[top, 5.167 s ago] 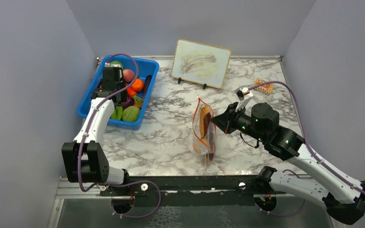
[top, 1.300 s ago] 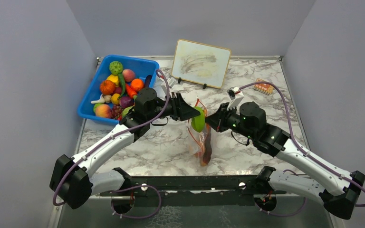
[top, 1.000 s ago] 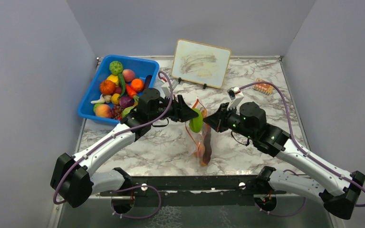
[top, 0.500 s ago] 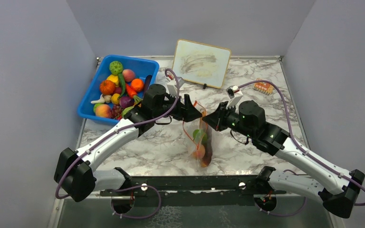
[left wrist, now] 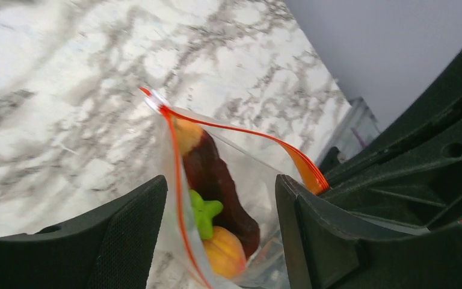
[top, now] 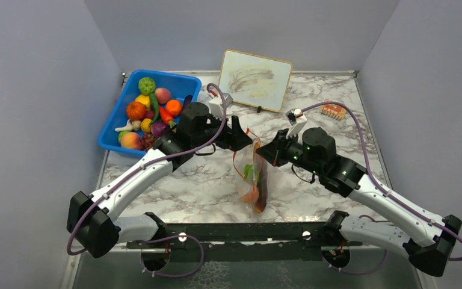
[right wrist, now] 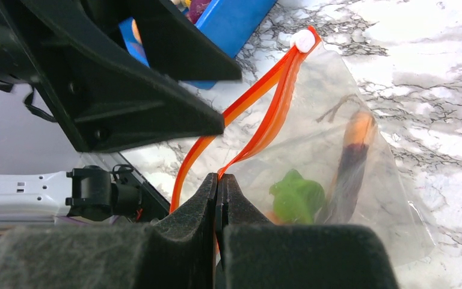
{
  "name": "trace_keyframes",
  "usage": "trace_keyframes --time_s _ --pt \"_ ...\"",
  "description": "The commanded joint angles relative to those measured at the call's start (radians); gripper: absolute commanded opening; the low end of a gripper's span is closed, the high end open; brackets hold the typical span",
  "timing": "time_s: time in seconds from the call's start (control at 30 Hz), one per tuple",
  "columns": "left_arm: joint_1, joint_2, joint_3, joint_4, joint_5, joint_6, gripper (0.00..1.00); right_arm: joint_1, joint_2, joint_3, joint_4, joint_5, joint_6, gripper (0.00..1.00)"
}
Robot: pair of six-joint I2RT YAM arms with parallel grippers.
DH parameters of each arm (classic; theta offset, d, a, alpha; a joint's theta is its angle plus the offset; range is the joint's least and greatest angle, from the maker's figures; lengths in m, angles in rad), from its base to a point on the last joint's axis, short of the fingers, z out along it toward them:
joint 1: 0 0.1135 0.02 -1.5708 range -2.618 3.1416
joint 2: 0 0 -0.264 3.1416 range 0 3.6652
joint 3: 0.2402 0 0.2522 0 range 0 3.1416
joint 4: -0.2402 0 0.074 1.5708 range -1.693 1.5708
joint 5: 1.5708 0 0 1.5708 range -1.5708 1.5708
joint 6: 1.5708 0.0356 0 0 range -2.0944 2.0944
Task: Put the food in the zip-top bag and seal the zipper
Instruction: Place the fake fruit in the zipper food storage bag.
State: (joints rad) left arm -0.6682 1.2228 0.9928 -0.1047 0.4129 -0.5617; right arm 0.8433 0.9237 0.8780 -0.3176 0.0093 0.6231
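Note:
The clear zip-top bag (top: 255, 183) hangs over the marble table, its mouth held apart. My right gripper (top: 260, 155) is shut on one side of the orange zipper (right wrist: 258, 99), whose white slider tab (right wrist: 304, 40) sits at the far end. A green pepper (left wrist: 203, 212), an orange fruit (left wrist: 224, 254) and the reddish-brown meat slice (left wrist: 216, 174) lie inside the bag. My left gripper (left wrist: 219, 186) stands open and empty right above the bag's mouth, one finger on each side. More food (top: 147, 111) fills the blue bin (top: 187, 79).
The blue bin stands at the back left of the table. A framed picture board (top: 254, 72) leans at the back centre. A small orange packet (top: 334, 110) lies at the back right. Grey walls close in both sides.
One second ago my left gripper held the green pepper at the bag's mouth. It has opened, and the pepper now lies inside the bag. The right gripper keeps its hold.

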Motion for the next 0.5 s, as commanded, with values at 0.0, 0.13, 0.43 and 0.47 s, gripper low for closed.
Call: trace_keyframes --time_s 0.0,0.13,0.43,0.47 --pt "-0.004 -0.051 0.143 -0.172 -0.241 0.176 0.67 0.005 -0.028 0.015 0.040 -0.017 -0.011 0.01" --pt "-0.004 -0.074 0.213 -0.270 -0.473 0.299 0.67 0.005 -0.045 0.003 0.043 -0.007 -0.012 0.01" --pt "0.010 -0.041 0.228 -0.367 -1.037 0.483 0.74 0.005 -0.045 0.013 0.053 -0.031 -0.032 0.01" --pt "0.016 -0.026 0.232 -0.378 -1.064 0.500 0.76 0.004 -0.042 0.012 0.054 -0.039 -0.034 0.01"
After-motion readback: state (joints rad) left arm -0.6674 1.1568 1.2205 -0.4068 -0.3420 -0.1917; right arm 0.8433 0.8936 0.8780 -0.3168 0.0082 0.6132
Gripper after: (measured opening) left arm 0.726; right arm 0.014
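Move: The blue bin, where the rest of the fruit lies, has its middle about 38 cm to the left of the empty left hand, 24 cm ahead and some 20 cm lower; the orange near its right side is roughly 29 cm left and 27 cm ahead. The food bag's middle hangs about 12 cm below the left hand and 4 cm back. From the right hand, the bin's middle lies some 42 cm left, 27 cm ahead and 20 cm below. The left hand, already empty and with its fingers staying well open, pulls away from above the bag's mouth and sweeps left and forward towards the blue bin, about 14 cm across the table, rising some 6 cm at first and just beginning to sink at the end, while the wrist swings about 30 degrees counter-clockwise so the fingers point more forward. The right hand keeps the orange-edged bag rim pinched between its shut fingers and eases it up only about 1 cm, so the bag stays held up and open. ##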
